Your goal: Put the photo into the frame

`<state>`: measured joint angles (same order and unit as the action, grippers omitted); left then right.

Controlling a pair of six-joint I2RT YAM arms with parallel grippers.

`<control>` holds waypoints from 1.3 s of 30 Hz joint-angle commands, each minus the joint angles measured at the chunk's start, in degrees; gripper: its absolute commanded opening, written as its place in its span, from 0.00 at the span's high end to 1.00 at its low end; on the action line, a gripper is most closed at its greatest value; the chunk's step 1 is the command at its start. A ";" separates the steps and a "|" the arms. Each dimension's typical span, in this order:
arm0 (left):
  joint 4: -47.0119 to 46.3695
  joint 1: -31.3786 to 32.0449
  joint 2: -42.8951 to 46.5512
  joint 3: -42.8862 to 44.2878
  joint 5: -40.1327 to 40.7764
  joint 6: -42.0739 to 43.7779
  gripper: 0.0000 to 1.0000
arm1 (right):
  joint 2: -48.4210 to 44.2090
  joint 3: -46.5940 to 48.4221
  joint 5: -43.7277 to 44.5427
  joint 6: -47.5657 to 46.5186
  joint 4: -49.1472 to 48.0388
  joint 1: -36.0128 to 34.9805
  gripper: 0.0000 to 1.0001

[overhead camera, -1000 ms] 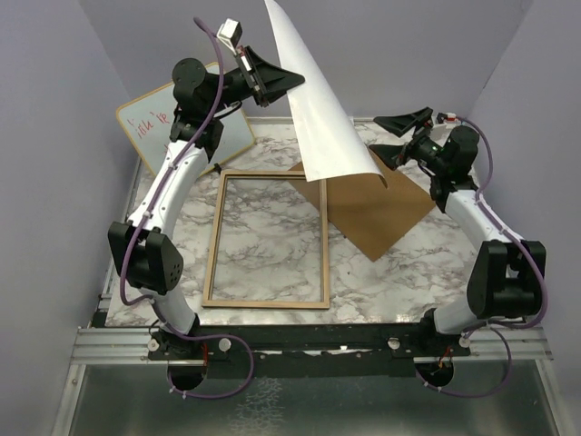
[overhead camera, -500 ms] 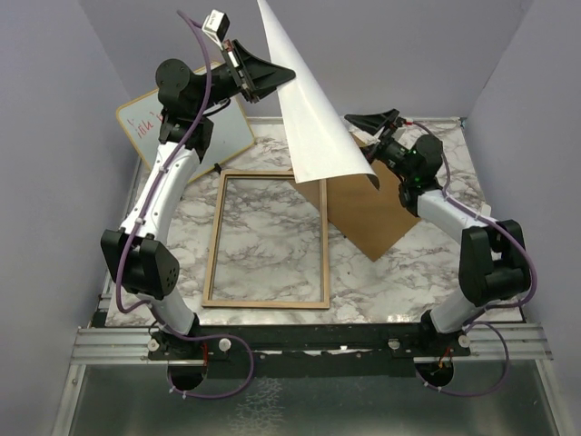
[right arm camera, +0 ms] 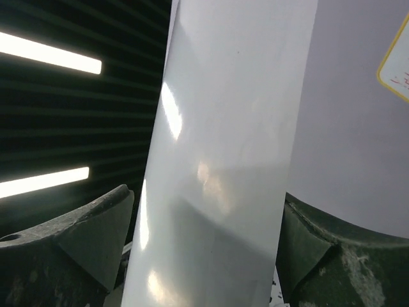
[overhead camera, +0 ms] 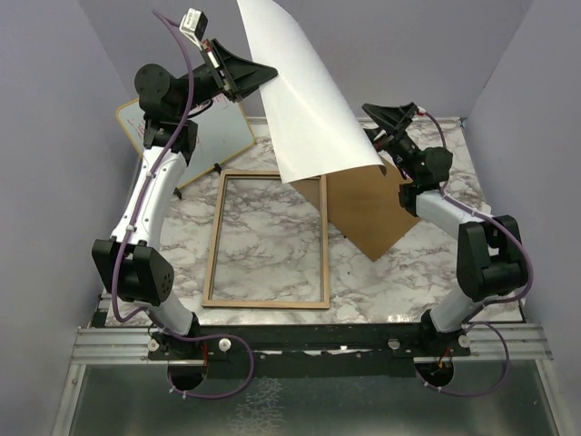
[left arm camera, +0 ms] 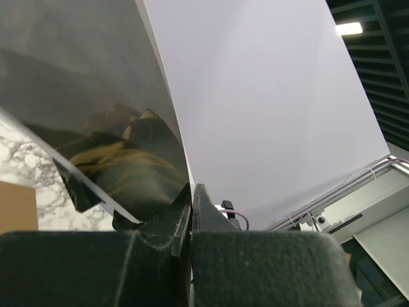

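The photo (overhead camera: 304, 109) hangs high over the back of the table, its plain white reverse facing the top camera. My left gripper (overhead camera: 265, 74) is shut on its upper left edge; in the left wrist view the jaws (left arm camera: 192, 192) pinch the sheet beside its glossy golden-brown print (left arm camera: 128, 160). My right gripper (overhead camera: 382, 127) is open at the photo's lower right corner. In the right wrist view the glossy sheet (right arm camera: 223, 160) stands between the spread fingers (right arm camera: 96, 236). The frame (overhead camera: 324, 236) lies flat on the marble table, light wood face up.
A plain brown board (overhead camera: 372, 213) lies right of the frame, partly under the hanging sheet. A whiteboard with red writing (overhead camera: 231, 136) leans at the back left, behind the left arm. Purple walls close in the table on three sides.
The left arm has swung the photo up and to the left. The right gripper has come in from the right, and its jaws now straddle the photo's lower right corner.
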<state>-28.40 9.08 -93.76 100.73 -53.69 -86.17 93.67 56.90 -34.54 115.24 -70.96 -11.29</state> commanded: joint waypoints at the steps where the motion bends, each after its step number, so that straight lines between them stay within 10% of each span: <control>1: -2.29 -1.19 3.35 -3.91 -4.40 1.83 1.00 | 3.04 2.34 0.04 -1.27 -9.32 1.21 0.20; 18: -2.36 -7.04 10.09 -19.40 -12.75 10.10 1.00 | 1.08 5.91 -20.86 -20.34 -1.93 4.30 0.34; 29: -2.43 -7.68 7.05 -23.15 -13.27 11.01 1.00 | 0.99 4.21 -22.63 -22.09 -0.37 4.28 0.92; 39: 0.34 -15.95 5.83 -37.86 -7.64 14.94 0.34 | -2.55 -1.90 -19.33 -36.68 18.85 4.21 0.99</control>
<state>-30.09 -2.61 -87.88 68.75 -64.66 -75.35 94.19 57.25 -55.31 87.50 -62.87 -6.96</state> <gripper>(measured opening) 0.537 0.008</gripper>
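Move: The left hand pinches the photo high over the table; the frame it is meant for has its middle some 52 cm below, about 5 cm back and 2 cm left. The photo's middle lies about 11 cm left of the right hand, 2 cm ahead and 8 cm higher, its right edge already between the open fingers. From that hand the frame is roughly 22 cm left, 7 cm back and 38 cm down, the brown board 7 cm ahead, 2 cm right and 40 cm down. Downward goes the left hand, about 18 cm in all and drifting some 7 cm left, bringing the photo lower towards the frame; its fingertips dip, and late on its fingers open about halfway and let go of the left edge. The right hand twists and tips about 30 degrees almost in place, shuts fully on the photo's right edge, then sinks with it, ending about 7 cm lower. ##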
